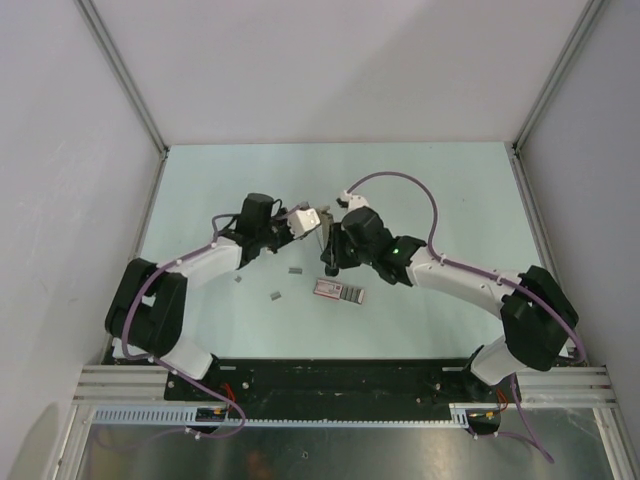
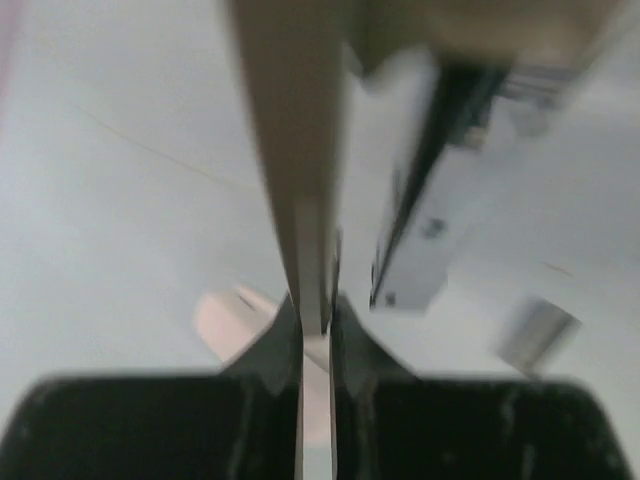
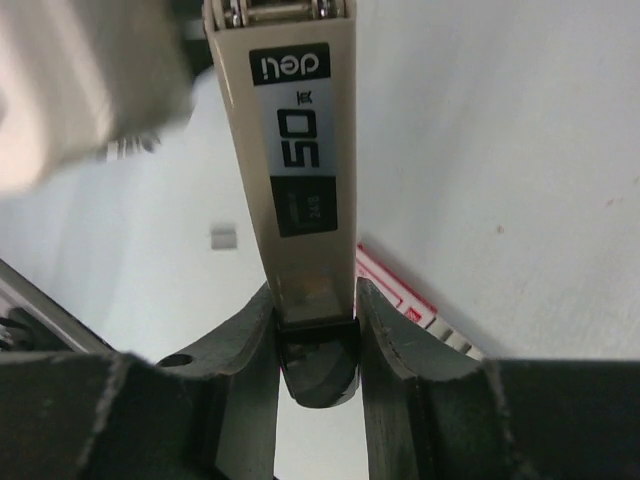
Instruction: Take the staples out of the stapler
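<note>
The stapler (image 1: 311, 221) is held in the air between both grippers, hinged open. My left gripper (image 1: 292, 226) is shut on its thin pale shell part (image 2: 298, 180); the fingers (image 2: 268, 360) pinch its edge, and the dark grey metal channel (image 2: 415, 210) hangs to the right. My right gripper (image 1: 331, 243) is shut on the beige labelled arm of the stapler (image 3: 300, 150), clamped at its dark end. Small grey staples (image 1: 295, 270) lie on the table below; one strip shows in the right wrist view (image 3: 223, 237).
A flat pink-and-grey packet (image 1: 338, 291) lies on the table in front of the grippers; its corner shows in the right wrist view (image 3: 400, 297). More staple bits (image 1: 274, 295) lie to its left. White walls enclose the table on three sides.
</note>
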You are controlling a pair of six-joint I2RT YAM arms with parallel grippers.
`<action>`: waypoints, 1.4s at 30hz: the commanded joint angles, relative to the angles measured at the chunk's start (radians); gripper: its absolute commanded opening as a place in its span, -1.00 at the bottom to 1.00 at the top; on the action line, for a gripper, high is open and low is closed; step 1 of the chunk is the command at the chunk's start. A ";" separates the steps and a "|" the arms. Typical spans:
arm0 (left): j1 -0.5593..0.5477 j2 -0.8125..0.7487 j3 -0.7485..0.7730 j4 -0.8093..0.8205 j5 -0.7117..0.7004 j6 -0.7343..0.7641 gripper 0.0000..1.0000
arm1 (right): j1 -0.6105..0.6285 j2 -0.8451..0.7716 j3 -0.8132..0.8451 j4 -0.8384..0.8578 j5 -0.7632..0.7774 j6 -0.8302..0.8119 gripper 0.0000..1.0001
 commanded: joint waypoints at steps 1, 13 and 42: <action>-0.058 -0.102 0.048 -0.121 0.124 -0.215 -0.92 | -0.102 -0.057 0.022 0.207 -0.060 0.053 -1.00; -0.108 -0.106 0.155 -0.291 0.420 -0.423 -0.44 | -0.224 0.004 0.105 0.244 -0.103 0.046 -1.00; 0.348 -0.311 0.384 -0.554 0.501 -0.639 0.98 | -0.331 0.562 0.612 -0.344 0.150 -0.162 -1.00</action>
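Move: The stapler, lid raised, is still gripped at its black rear end by the right hand; its middle is some 6 cm ahead of that hand and 3 cm above. The clear table spot it goes to lies about 18 cm ahead, 9 right and 9 below, with the staple box almost straight under the hand. From the left hand the stapler's middle is roughly 8 cm right, 4 back and 5 above; the pink bar lies 5 cm ahead, 3 left and 5 below. The stapler is carried by the right hand, grip unchanged, up and forward, then forward and right while turning a little clockwise, and finally down to the table, some 16 cm farther out. The left fingers, nearly shut beside it, draw back and right about 9 cm, spread wide, then swing up, left and forward, ending high and clear with the hand rolled some 40 degrees, left side down. ##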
